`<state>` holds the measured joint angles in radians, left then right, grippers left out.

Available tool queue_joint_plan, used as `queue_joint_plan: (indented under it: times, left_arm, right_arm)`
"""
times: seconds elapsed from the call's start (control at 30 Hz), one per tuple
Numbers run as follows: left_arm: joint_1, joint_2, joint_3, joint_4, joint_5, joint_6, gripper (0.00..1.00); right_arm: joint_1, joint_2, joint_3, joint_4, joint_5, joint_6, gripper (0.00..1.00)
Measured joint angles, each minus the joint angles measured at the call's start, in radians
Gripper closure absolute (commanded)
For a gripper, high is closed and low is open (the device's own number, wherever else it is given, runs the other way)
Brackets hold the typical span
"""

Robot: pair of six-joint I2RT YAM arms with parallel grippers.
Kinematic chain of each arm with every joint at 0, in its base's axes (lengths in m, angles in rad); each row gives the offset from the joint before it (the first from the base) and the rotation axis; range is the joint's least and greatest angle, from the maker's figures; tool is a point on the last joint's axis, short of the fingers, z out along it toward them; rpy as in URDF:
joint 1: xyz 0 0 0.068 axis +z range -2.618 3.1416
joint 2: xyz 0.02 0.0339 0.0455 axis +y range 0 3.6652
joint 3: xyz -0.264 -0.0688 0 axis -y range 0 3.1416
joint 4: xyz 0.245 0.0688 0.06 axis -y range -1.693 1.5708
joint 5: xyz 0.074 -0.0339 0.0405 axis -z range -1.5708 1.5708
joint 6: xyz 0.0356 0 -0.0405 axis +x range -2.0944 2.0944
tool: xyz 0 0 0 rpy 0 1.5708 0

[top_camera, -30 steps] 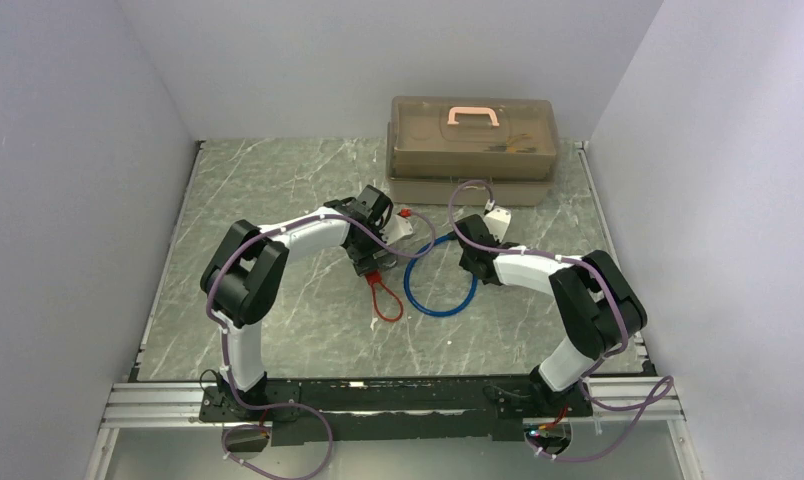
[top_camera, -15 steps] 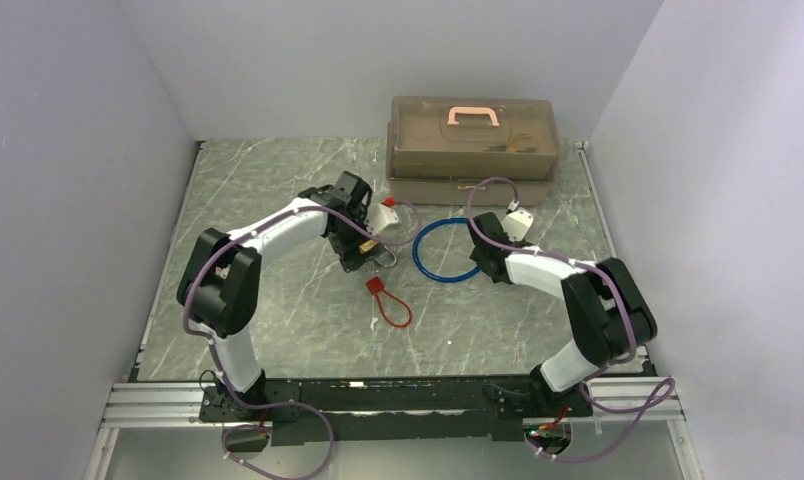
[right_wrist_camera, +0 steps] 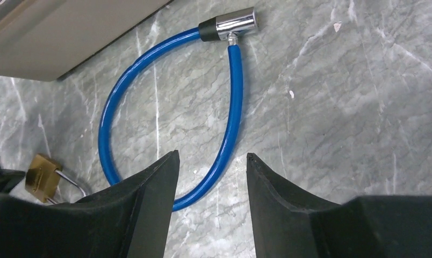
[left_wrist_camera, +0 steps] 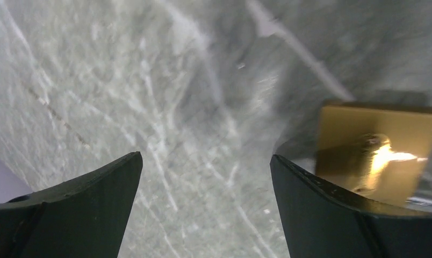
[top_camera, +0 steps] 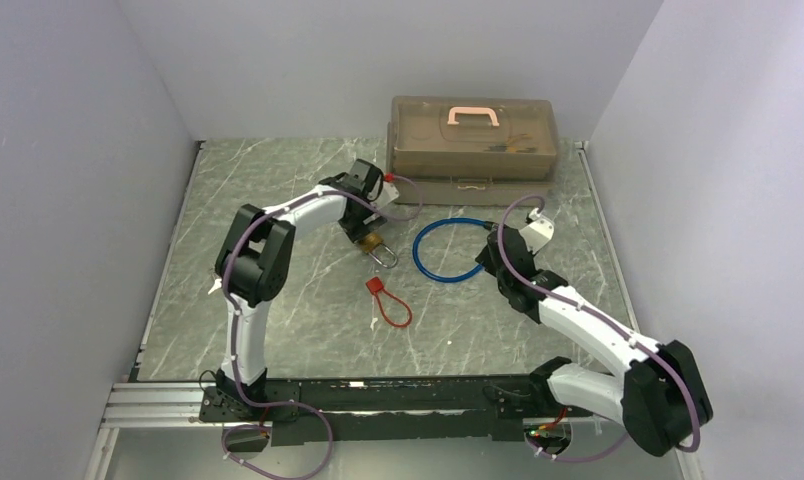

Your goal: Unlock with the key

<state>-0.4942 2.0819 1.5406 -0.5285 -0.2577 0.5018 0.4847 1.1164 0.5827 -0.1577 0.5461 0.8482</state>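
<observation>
A brass padlock (top_camera: pixel 375 244) with a steel shackle lies on the marble table (top_camera: pixel 278 200). My left gripper (top_camera: pixel 366 229) hovers just behind it, open. In the left wrist view the padlock (left_wrist_camera: pixel 378 145) shows past the right finger (left_wrist_camera: pixel 321 209), outside the open left gripper (left_wrist_camera: pixel 206 161), which holds only bare table. A red tab with a red cord loop (top_camera: pixel 389 304) lies nearer; I cannot pick out a key on it. My right gripper (top_camera: pixel 490 258) (right_wrist_camera: pixel 211 158) is open and empty above a blue cable lock (top_camera: pixel 448 251) (right_wrist_camera: pixel 232 107). The padlock (right_wrist_camera: pixel 42 176) shows at the left edge of that view.
A brown translucent toolbox (top_camera: pixel 473 150) (right_wrist_camera: pixel 52 37) with a pink handle stands at the back. The blue cable's chrome lock barrel (right_wrist_camera: pixel 232 24) points to the right. White walls close in both sides.
My left gripper moved from the red loop toward the back, and the padlock now lies apart from the loop. The right arm drew back, jaws widening. The blue cable shifted toward the back.
</observation>
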Motion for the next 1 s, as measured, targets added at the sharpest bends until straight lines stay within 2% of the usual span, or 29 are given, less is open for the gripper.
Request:
queue_joint_plan:
  times: [0.2, 0.37, 0.47, 0.57, 0.7, 0.8, 0.9, 1.0]
  left_arm:
    - [-0.094, -0.012, -0.036, 0.034, -0.004, 0.014, 0.04]
    - [-0.159, -0.051, -0.077, 0.014, 0.092, 0.015, 0.02]
    - [-0.165, -0.080, -0.097, -0.040, 0.156, 0.012, 0.01]
    - [-0.116, -0.127, -0.099, -0.113, 0.198, 0.009, 0.01]
    - [0.085, -0.257, -0.089, -0.214, 0.274, 0.014, 0.01]
    - [0.304, -0.368, -0.083, -0.243, 0.285, 0.041, 0.01]
    - [0.526, -0.462, -0.128, -0.243, 0.272, 0.064, 0.06]
    - [0.695, -0.496, -0.214, -0.236, 0.262, 0.063, 0.08]
  right_arm:
    - [0.008, -0.093, -0.031, -0.005, -0.001, -0.007, 0.51]
    - [0.014, -0.103, -0.031, -0.007, -0.003, -0.020, 0.50]
    - [0.029, -0.103, -0.031, -0.006, -0.006, -0.039, 0.49]
    - [0.072, -0.093, -0.024, -0.007, -0.002, -0.062, 0.48]
    - [0.161, -0.044, 0.018, -0.006, 0.005, -0.100, 0.48]
    - [0.211, -0.021, 0.045, 0.005, 0.004, -0.126, 0.48]
    - [0.243, -0.003, 0.060, 0.026, 0.000, -0.150, 0.50]
    - [0.264, 0.027, 0.079, 0.038, -0.013, -0.177, 0.51]
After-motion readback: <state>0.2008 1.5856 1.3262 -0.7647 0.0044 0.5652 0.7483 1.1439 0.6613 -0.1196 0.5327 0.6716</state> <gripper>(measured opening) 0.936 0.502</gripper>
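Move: Just back and to the right of the left fingers, about 6 cm back, 5 cm right and 3 cm below, lies the padlock; the keys lie some 25 cm to that hand's left and 12 cm back, with the red lock 17 cm back and 7 cm right. From the right hand the padlock is roughly 20 cm left, 8 cm ahead and 9 cm lower, the blue lock's loop 6 cm left and 7 cm ahead. Sweeping back and to the right about 7 cm each way, low over the table, the open left hand pushes the padlock along with the outside of its right finger, then leaves it, rising and swinging fast over 30 cm left towards the keys, turning counter-clockwise, fingers still open. The right hand, half open, rises a little, then travels some 9 cm left towards the padlock, turning about 20 degrees counter-clockwise. ##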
